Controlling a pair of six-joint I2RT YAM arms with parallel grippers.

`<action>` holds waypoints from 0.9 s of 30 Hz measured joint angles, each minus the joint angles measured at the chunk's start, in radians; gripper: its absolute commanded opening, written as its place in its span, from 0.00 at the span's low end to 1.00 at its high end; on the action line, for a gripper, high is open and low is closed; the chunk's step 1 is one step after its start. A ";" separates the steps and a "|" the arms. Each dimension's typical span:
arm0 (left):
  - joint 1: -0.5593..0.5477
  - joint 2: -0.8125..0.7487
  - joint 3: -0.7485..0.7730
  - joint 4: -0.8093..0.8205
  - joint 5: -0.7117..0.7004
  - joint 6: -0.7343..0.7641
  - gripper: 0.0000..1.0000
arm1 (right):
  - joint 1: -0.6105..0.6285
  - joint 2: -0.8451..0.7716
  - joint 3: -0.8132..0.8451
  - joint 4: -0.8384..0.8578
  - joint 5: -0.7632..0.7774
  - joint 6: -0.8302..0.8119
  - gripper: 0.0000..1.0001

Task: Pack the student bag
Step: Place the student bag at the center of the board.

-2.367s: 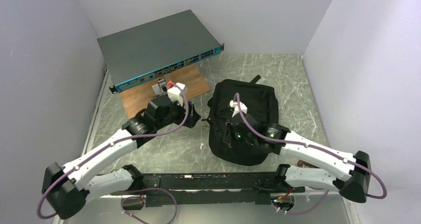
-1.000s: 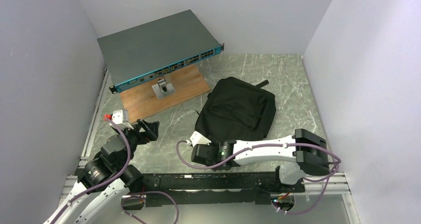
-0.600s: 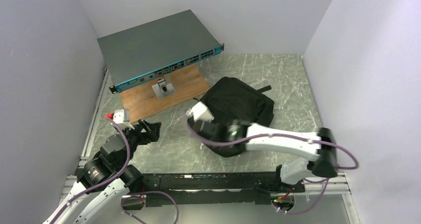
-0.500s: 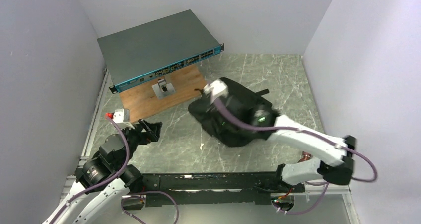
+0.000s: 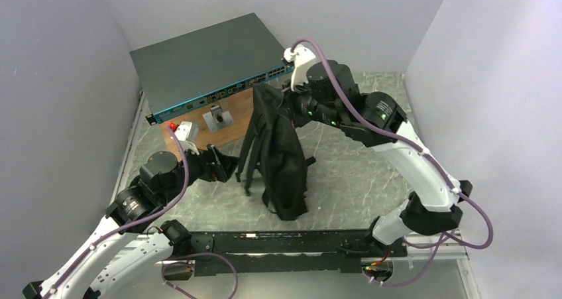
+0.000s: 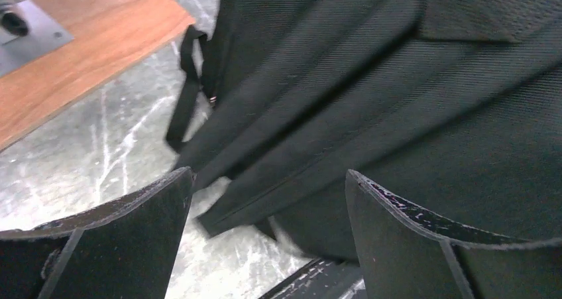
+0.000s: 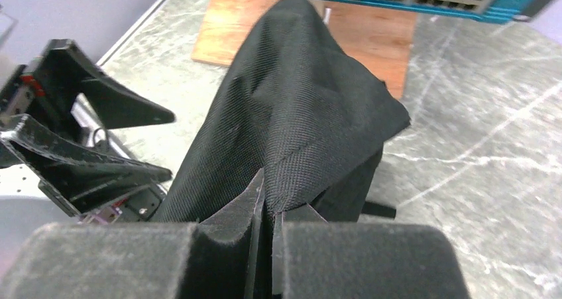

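The student bag (image 5: 281,153), black soft fabric, hangs upright over the marble table with its lower end near the tabletop. My right gripper (image 5: 281,103) is shut on a fold of fabric at the bag's top; in the right wrist view the jaws (image 7: 268,196) pinch the cloth (image 7: 298,100). Long straps (image 5: 246,160) dangle down the bag's left side. My left gripper (image 5: 224,166) stands open just left of the straps, level with the bag's middle. In the left wrist view the bag (image 6: 397,93) fills the space ahead of the open fingers (image 6: 132,233), which hold nothing.
A flat grey network switch (image 5: 205,63) rests tilted over a wooden board (image 5: 232,107) at the back left, with a small metal bracket (image 5: 215,118) on the board. Grey walls close in left, right and behind. A black rail (image 5: 278,242) runs along the near edge.
My right gripper has shut on the bag and raised it from lying flat to hanging upright near the switch. My left arm has swung in toward the bag, still open.
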 measured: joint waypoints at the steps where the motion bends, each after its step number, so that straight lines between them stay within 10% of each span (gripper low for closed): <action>1: 0.000 0.012 0.008 0.010 0.025 0.001 0.90 | -0.001 0.021 0.019 0.000 -0.023 -0.002 0.00; 13: 0.000 0.034 0.042 0.054 0.146 0.008 0.91 | -0.019 0.028 -0.004 0.064 -0.093 -0.011 0.00; 19: 0.000 0.077 0.047 0.113 0.197 0.023 0.93 | -0.023 -0.260 -0.446 0.245 -0.021 0.015 0.19; 23: 0.000 0.165 0.047 0.165 0.248 0.021 0.90 | -0.030 -0.308 -0.489 0.272 0.015 0.033 0.51; 27: 0.000 0.238 0.043 0.206 0.287 0.016 0.91 | -0.031 -0.297 -0.491 0.295 0.008 0.043 0.58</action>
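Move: The student bag hangs upright from the right hand's shut fingers, its middle roughly 20 cm below that hand, 2 cm back and 2 cm left. From the open left hand it lies about 13 cm right, 3 cm ahead and 5 cm lower. From the right hand, the wooden board is some 20 cm ahead, 22 cm left and 40 cm down; the network box is about 32 cm ahead, 20 cm left and 22 cm lower. The right hand, still pinching the bag's top, swings about 2 cm left, then comes back right some 6 cm while sinking 3 to 4 cm, and its fingers open to about half, loosening their pinch. Meanwhile the left hand, fingers kept wide open, closes in on the bag's side, going about 7 cm right with a slight rise and dip and turning some 15 degrees clockwise. ##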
